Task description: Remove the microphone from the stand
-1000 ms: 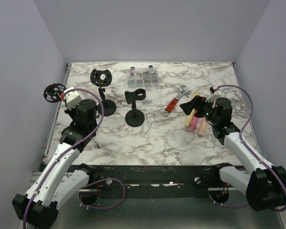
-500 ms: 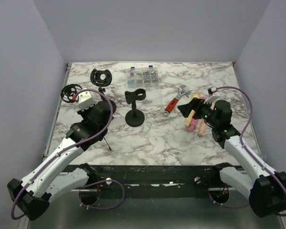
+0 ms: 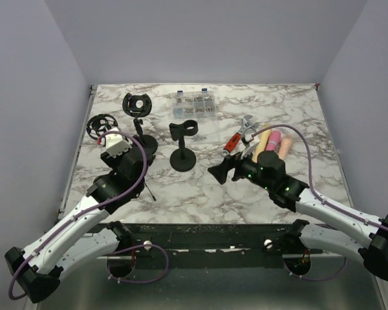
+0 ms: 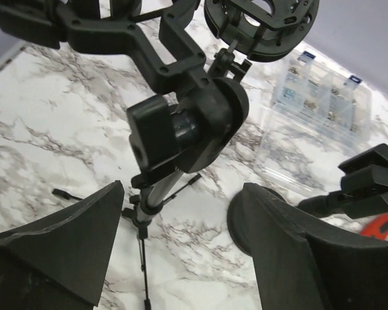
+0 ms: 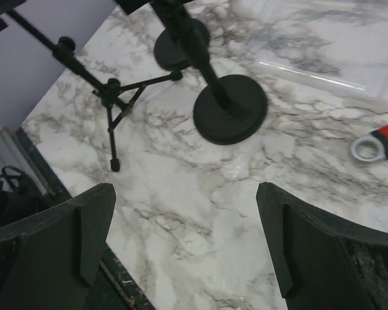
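A tripod stand (image 3: pixel 149 188) with an empty ring mount (image 3: pixel 101 124) stands at the left. Its pole (image 4: pixel 156 194) rises between my left gripper's open fingers without touching them. My left gripper (image 4: pixel 181 258) shows in the top view (image 3: pixel 132 163) mostly hidden under the wrist. A second ring-mount stand (image 3: pixel 136 103) on a round base and a clip stand (image 3: pixel 183 132) stand behind. I see no microphone clearly in any stand. My right gripper (image 3: pixel 221 173) is open and empty above the marble, near the clip stand's base (image 5: pixel 231 116).
Pink, yellow and peach cylinders (image 3: pixel 271 142) and a red-handled wrench (image 3: pixel 239 137) lie at the right. A clear parts box (image 3: pixel 194 102) sits at the back. The tripod's legs (image 5: pixel 113 110) spread on the marble near the front left.
My right arm swung left and nearer, from the cylinders to the table's middle. My left arm moved right, and the tripod stand with its ring mount shifted right with it.
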`<state>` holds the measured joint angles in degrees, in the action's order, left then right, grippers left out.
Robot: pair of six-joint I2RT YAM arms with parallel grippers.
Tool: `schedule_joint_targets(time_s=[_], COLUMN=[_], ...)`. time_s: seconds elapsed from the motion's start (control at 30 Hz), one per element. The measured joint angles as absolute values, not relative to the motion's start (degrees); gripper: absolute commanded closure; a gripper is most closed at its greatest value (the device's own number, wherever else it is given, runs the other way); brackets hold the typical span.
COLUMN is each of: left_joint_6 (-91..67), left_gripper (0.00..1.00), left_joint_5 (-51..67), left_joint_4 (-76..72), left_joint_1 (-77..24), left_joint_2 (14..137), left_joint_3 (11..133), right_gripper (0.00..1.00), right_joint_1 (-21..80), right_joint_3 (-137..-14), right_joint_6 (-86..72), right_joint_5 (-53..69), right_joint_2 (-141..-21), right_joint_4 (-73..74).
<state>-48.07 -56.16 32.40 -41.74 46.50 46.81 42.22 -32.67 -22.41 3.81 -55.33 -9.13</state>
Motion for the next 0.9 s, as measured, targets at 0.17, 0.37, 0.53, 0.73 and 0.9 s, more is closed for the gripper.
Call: schedule_joint_targets(time_s=[0.17,0.37,0.53,0.73,0.9], left_joint_6=[-47.75,-40.97,-32.32,-26.22,-24.03], left_gripper=[0.01,0.01,0.01,0.01,0.01], left_joint_5=[-52.51,-45.28,-36.34,-29.45,-26.37], left_joint_4=[31.81,27.92,24.43,25.04,26.28], left_joint_1=[-41.76,-41.76,-41.76,-41.76,-41.76], left_joint_2=[41.93,31.44,18.81,9.89,7.95], left_joint_3=[45.67,41.82,36.47,39.16,40.95], right_gripper=[0.00,0.04,0.16,0.28,0.33], right_joint_1=[57.41,70.08,74.30,76.29,76.71], right_joint_3=[-36.47,-45.98,-54.70,-64.23,-71.29], right_joint_6=[-22.37,-22.37,-21.87,-21.26,-20.86], right_joint_5=[-5.21,-14.04,-18.20,-21.28,-22.48], right_joint_2=[-62.87,-80.29,-93.25,-104.79,-113.03], right_joint_4=[-10.17,-12.19,-13.28,-13.63,-13.26])
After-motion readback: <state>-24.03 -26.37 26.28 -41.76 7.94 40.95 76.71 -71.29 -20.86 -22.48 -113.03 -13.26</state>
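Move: The tripod stand's base, where its three legs meet, lies roughly 30 cm to the right hand's left, 5 cm ahead and 14 cm below. From the right hand, the nearer round-based stand is about 13 cm left, 12 cm ahead; the other round-based stand about 28 cm left, 18 cm ahead, both mid-heights some 10 cm lower. For the left hand, the tripod's base is about 3 cm ahead, 1 cm left and 18 cm below. The tripod stand, already let go by the left hand, is approached low down by the right, which sweeps left about 26 cm, sinking throughout and drawing back early on, tipping downward as its fingers narrow partway. The left hand opens fully and withdraws back and up from the stand, turning clockwise about 30 degrees and tipping upward. ##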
